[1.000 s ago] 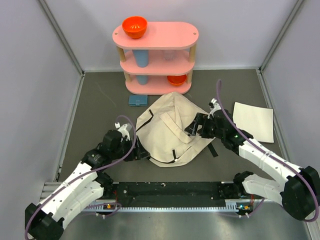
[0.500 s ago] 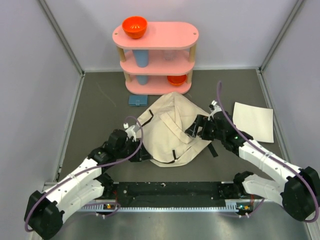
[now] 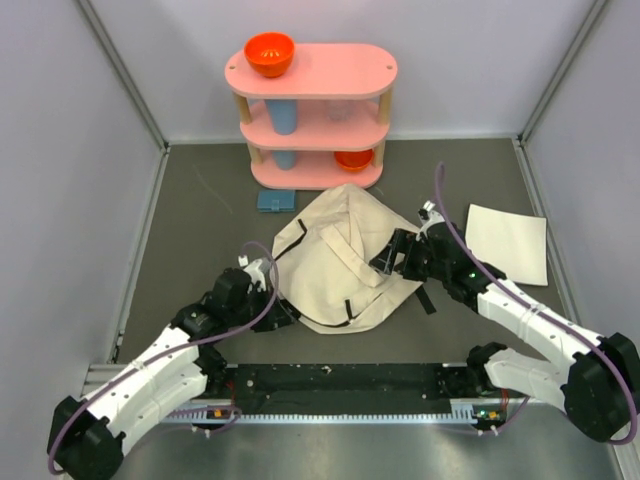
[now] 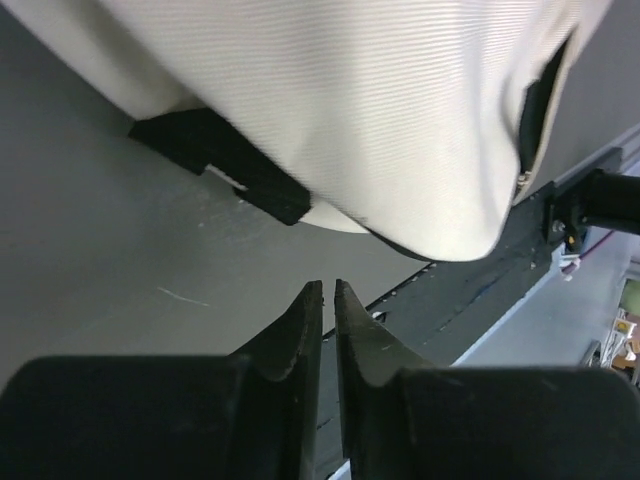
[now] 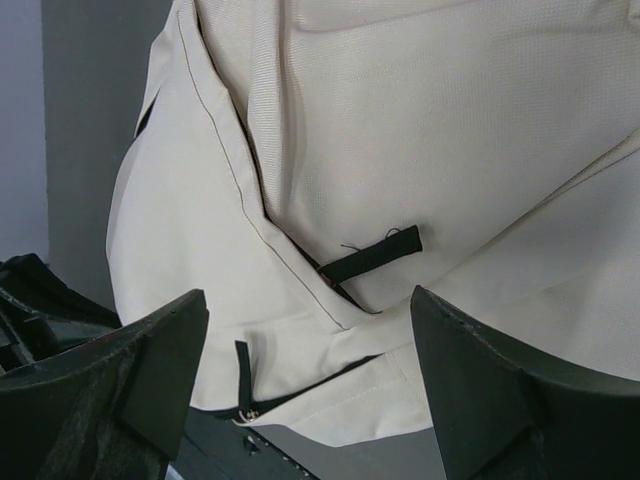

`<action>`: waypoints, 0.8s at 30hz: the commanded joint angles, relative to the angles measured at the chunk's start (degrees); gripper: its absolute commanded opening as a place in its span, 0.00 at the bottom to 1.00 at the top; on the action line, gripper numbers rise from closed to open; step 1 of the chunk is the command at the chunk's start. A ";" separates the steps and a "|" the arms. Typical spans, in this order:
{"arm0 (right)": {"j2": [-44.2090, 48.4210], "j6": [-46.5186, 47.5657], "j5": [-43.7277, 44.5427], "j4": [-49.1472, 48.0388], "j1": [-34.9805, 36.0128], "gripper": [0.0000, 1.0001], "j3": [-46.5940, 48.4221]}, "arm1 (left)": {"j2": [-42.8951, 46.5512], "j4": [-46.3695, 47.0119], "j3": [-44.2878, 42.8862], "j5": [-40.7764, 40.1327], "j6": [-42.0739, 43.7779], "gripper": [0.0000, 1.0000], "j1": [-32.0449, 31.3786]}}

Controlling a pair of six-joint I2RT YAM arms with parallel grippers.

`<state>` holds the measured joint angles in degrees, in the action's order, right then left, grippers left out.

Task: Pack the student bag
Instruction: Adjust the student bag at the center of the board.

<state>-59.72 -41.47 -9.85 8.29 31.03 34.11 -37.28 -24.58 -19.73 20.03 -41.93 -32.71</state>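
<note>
The student bag (image 3: 340,265) is a cream canvas backpack lying flat mid-table, with black straps and zipper pulls. My left gripper (image 3: 283,312) sits low at the bag's near-left edge. In the left wrist view its jaws (image 4: 326,285) are shut to a thin slit with nothing between them, just short of the bag (image 4: 400,120) and a black strap end (image 4: 230,160). My right gripper (image 3: 385,258) hovers over the bag's right side. It stands wide open (image 5: 308,295) above the cream fabric (image 5: 400,120), a black tab (image 5: 375,255) and a zipper pull (image 5: 240,380).
A pink three-tier shelf (image 3: 312,110) stands at the back with an orange bowl (image 3: 269,52) on top, a blue cup (image 3: 283,118) and another orange bowl (image 3: 353,158) lower down. A small blue box (image 3: 276,200) lies before it. A white sheet (image 3: 508,242) lies at right.
My left gripper has closed from wide open to nearly together, and the left arm has shifted slightly along the bag's near-left edge. The right arm has not moved.
</note>
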 commanded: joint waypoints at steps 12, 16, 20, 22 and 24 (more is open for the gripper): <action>0.05 -0.63 -0.17 -1.70 0.35 0.81 -1.32 | -8.24 20.00 -3.12 -9.58 -3.15 0.56 -0.16; -0.39 -0.45 -0.44 -1.70 0.26 0.81 -1.41 | -13.42 28.00 -4.17 -8.26 -4.21 0.64 -0.25; -1.36 -0.28 -0.79 -1.53 0.35 0.81 -1.41 | -16.51 29.68 -5.06 -6.85 -5.52 0.70 -0.34; -2.06 -0.54 -0.88 -1.70 0.44 0.82 -1.50 | -17.73 28.89 -5.93 -7.20 -5.44 0.72 -0.34; -2.41 -0.45 -1.23 -1.70 0.35 0.81 -1.41 | -18.27 26.87 -6.64 -8.52 -5.44 0.75 -0.34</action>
<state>-61.36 -42.04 -10.41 8.16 31.03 32.53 -54.52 -1.13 -22.92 13.63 -46.35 -32.95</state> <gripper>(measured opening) 0.815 0.728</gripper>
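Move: The left hand is low, just outside the student bag's near-left edge, which lies about 4 cm ahead of it and a couple of centimetres below. The bag's middle is roughly 14 cm ahead and 14 cm to its right; the blue notebook stands some 29 cm ahead and 5 cm to its left. From the right hand, over the bag, the bag's middle is about 8 cm left, 2 cm ahead and 5 cm below. Left hand dips, then opens wide and pushes about 8 cm forward and rightward, tips under the bag's near-left edge. ##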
